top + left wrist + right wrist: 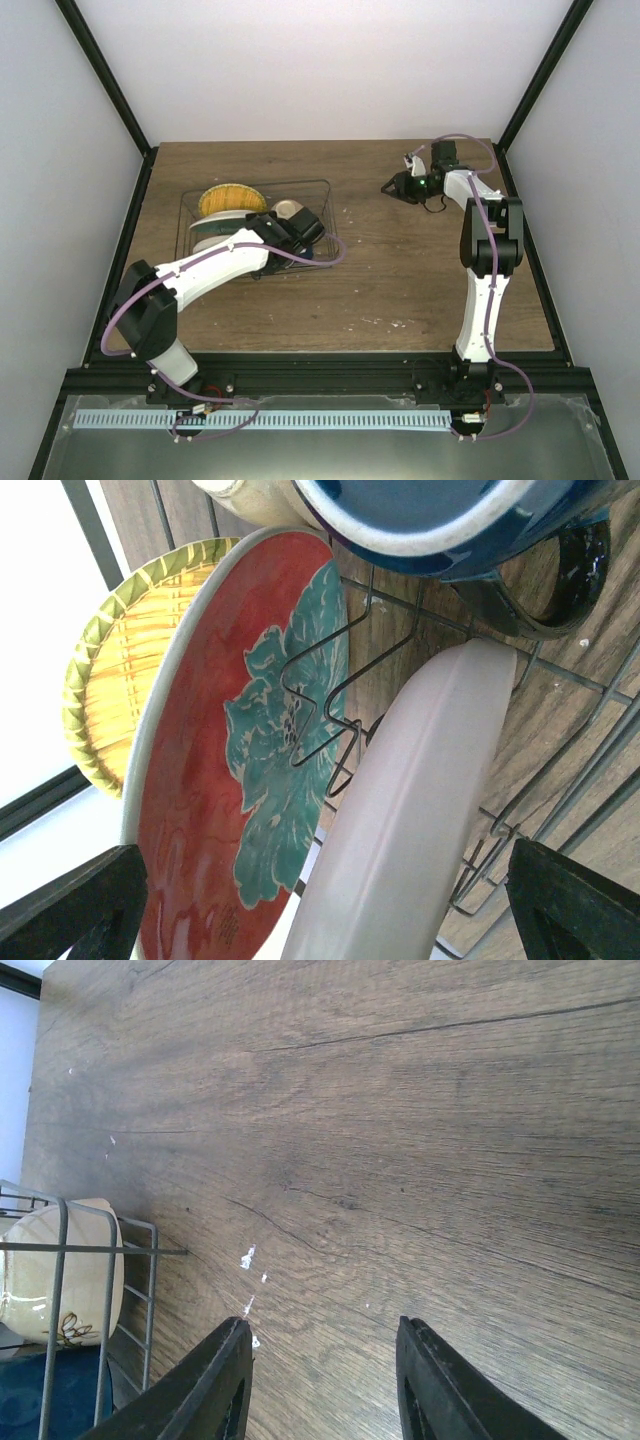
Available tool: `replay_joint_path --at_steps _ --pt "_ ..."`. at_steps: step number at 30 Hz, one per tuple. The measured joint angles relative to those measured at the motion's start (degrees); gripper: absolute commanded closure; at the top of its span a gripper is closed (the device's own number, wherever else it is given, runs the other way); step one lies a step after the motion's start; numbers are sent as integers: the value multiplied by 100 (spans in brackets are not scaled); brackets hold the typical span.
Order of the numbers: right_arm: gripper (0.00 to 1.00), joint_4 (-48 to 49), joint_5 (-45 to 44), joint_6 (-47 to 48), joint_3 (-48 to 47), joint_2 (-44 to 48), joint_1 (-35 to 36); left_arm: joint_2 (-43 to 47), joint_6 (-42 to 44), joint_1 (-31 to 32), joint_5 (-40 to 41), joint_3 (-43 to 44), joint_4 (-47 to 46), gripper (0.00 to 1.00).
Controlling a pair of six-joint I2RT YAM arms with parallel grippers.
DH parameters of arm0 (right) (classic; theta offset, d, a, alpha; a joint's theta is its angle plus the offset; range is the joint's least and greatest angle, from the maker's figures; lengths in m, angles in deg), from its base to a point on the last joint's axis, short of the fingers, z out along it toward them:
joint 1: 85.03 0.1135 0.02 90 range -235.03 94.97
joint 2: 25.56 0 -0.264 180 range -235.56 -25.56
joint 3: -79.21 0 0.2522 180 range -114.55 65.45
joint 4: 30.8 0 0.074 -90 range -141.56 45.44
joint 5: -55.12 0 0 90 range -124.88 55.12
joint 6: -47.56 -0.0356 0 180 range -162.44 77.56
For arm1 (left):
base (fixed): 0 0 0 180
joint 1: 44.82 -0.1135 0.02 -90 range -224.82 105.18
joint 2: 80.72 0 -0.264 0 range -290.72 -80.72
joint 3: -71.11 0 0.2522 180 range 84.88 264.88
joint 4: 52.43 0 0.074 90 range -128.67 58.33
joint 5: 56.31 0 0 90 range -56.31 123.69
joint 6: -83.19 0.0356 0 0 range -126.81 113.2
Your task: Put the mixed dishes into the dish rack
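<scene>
The dish rack (325,190) of thin dark wire stands at the table's left. In it a yellow-orange grid plate (110,680), a red plate with a teal flower (230,780) and a translucent whitish plate (420,810) stand on edge between the wire dividers (320,710). Beside them sit the dark blue mug (450,520) and the cream bowl (40,1270). My left gripper (330,920) hangs open over the rack. The whitish plate's rim rises between its wide-spread fingers (90,910), clear of both. My right gripper (325,1370) is open and empty above bare wood at the far right (392,187).
The wooden table (400,280) is boxed in by a dark frame with white walls on three sides. The rack's wire wall (150,1260) shows at the left of the right wrist view. Small white flecks (247,1257) mark the wood.
</scene>
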Motion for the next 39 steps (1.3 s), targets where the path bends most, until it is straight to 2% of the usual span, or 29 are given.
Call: replay_joint_path --at_steps 15,17,23,26,28,34,39 --pt "55 -122 -68 24 -168 -7 0 129 -164 256 -535 774 24 0" --pt "50 -149 -133 33 -175 -4 0 175 -111 260 -599 861 -219 0" --pt "21 -280 -330 59 -380 4 0 184 -219 87 -988 1399 -1187 0" --pt "6 -297 -435 70 -483 39 0 170 -564 -317 -1475 1954 -1585 0" --pt "1 -323 -533 105 -540 61 0 157 -831 -704 -1823 2269 -1797 0" --pt "0 -431 -977 197 -737 107 -4 -118 -1768 -2159 -3121 2973 -2162 0" --pt "0 -487 -1250 223 -745 240 -48 -411 -2492 -3230 -4138 3060 -2286 0"
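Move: The white plate just set in the rack still stands between the left hand's open fingers at its upper right edge; its middle lies about 7 cm left, 7 cm lower and 2 cm ahead. From this hand, the mug sits about 7 cm right and 3 cm ahead, the bowl 6 cm right and 12 cm ahead, both 10 cm or so lower. The red plate stands roughly 7 cm beyond the white one. From the right hand, the white plate is some 36 cm left and 17 cm back, about level. Up and to the right first, the left hand backs its wide-open fingers off the white plate's edge, then sweeps forward and left over the rack's far side, ending about 18 cm higher and 18 cm farther out. Its fingers swing from pointing left to pointing right. Touching nothing, the right hand eases some 5 cm up, right and forward, opening fully. ##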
